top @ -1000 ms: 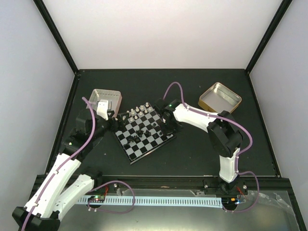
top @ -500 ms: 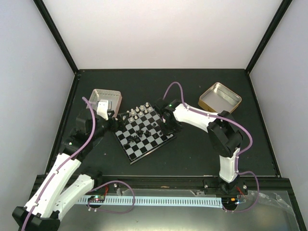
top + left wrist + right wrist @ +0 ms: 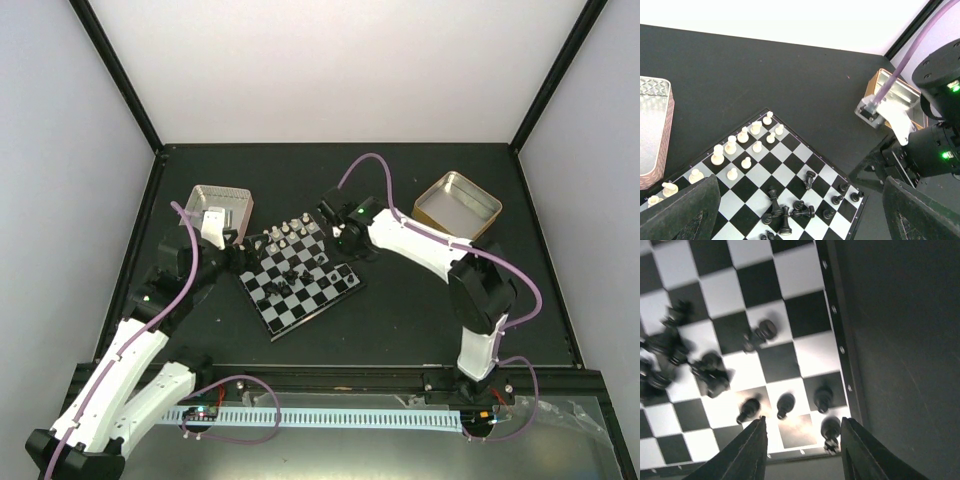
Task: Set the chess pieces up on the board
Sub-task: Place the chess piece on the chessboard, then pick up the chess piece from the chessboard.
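Note:
The board (image 3: 312, 300) lies tilted at the table's middle. White chess pieces (image 3: 732, 145) stand in two rows along its far-left side. Black chess pieces (image 3: 785, 212) lie jumbled near its middle, and several black ones (image 3: 842, 188) stand at the right corner. My right gripper (image 3: 345, 245) hovers over that corner. In the right wrist view the gripper (image 3: 803, 422) is open with nothing between its fingers, and the standing black pieces (image 3: 785, 405) on the board (image 3: 795, 275) are below it. My left gripper (image 3: 797, 182) hangs wide open over the board's (image 3: 779, 174) left side, holding nothing.
A pink tin (image 3: 220, 205) sits just beyond the board's left corner, next to my left wrist. A gold tin (image 3: 457, 205) lies at the back right. Dark table surface (image 3: 400, 300) stretches to the right of the board.
My right gripper has opened and risen away from the board's right corner, its arm swinging towards the back. A black piece stays standing at that corner. The left arm has not moved.

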Robot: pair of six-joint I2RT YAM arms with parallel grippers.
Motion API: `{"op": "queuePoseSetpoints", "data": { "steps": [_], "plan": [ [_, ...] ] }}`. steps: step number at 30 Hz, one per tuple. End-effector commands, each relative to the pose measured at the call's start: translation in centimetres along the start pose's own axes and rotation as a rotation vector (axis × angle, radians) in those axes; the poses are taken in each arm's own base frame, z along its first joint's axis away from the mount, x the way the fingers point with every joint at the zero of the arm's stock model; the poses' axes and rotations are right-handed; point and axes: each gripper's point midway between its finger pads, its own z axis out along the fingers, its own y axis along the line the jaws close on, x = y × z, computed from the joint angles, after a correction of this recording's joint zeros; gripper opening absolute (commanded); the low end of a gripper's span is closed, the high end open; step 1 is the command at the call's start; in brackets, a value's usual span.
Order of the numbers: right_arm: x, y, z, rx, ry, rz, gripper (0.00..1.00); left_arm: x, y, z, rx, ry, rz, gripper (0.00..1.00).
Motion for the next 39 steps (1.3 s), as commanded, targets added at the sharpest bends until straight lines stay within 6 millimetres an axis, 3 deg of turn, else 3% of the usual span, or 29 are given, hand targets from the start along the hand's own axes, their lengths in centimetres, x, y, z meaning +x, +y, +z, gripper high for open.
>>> {"op": "queuePoseSetpoints", "data": {
  "steps": [1, 5, 10, 18, 24, 32, 39],
  "plan": [
    [-4.1, 2.4, -1.4, -0.115, -0.149, 0.083, 0.42, -1.0, 0.1, -0.3, -0.010, -0.037, 0.001, 0.90],
    [-5.6, 2.5, 0.1, -0.097, -0.167, 0.146, 0.44, -1.1, 0.1, -0.5, -0.011, -0.043, 0.001, 0.90],
    [-6.1, 2.4, 2.1, -0.059, -0.136, 0.134, 0.45, -1.2, 0.1, -0.5, -0.009, -0.048, 0.001, 0.90],
    [-5.7, 2.8, 4.0, 0.020, -0.089, 0.046, 0.44, -1.2, 0.0, -0.2, -0.001, -0.044, -0.002, 0.90],
    [-5.6, 1.5, 5.3, 0.161, -0.100, 0.037, 0.43, -1.1, -0.1, -0.1, 0.001, -0.039, -0.003, 0.90],
    [-5.7, 1.8, 6.6, 0.182, -0.078, 0.004, 0.43, -1.0, -0.1, -0.1, 0.002, -0.035, -0.003, 0.91],
    [-3.7, 2.0, 7.4, 0.162, -0.001, -0.052, 0.43, -0.9, -0.1, 0.1, 0.006, -0.028, -0.006, 0.91]
  ]
}}
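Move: The empty right hand is about 7 cm above the lone toppled black piece, which lies some 4 cm ahead and 5 cm to its left. The black piece in the board's corner stands about 2 cm back and 3 cm right of the hand, the edge pawn level with it and 1 cm right; the nearest piece of the toppled heap lies level and 7 cm left. From the left hand the lone piece is roughly 9 cm ahead, 13 cm right, 23 cm below. Forward and to the left in a low arc, the right hand leaves the corner piece and travels about 5 cm each way to the lone toppled piece, rising about a centimetre first and then sinking to some 6 cm below where it began. The half-open fingers keep their gap, the wrist rocking slightly out and back, and end low beside the piece, not yet closed on it. ##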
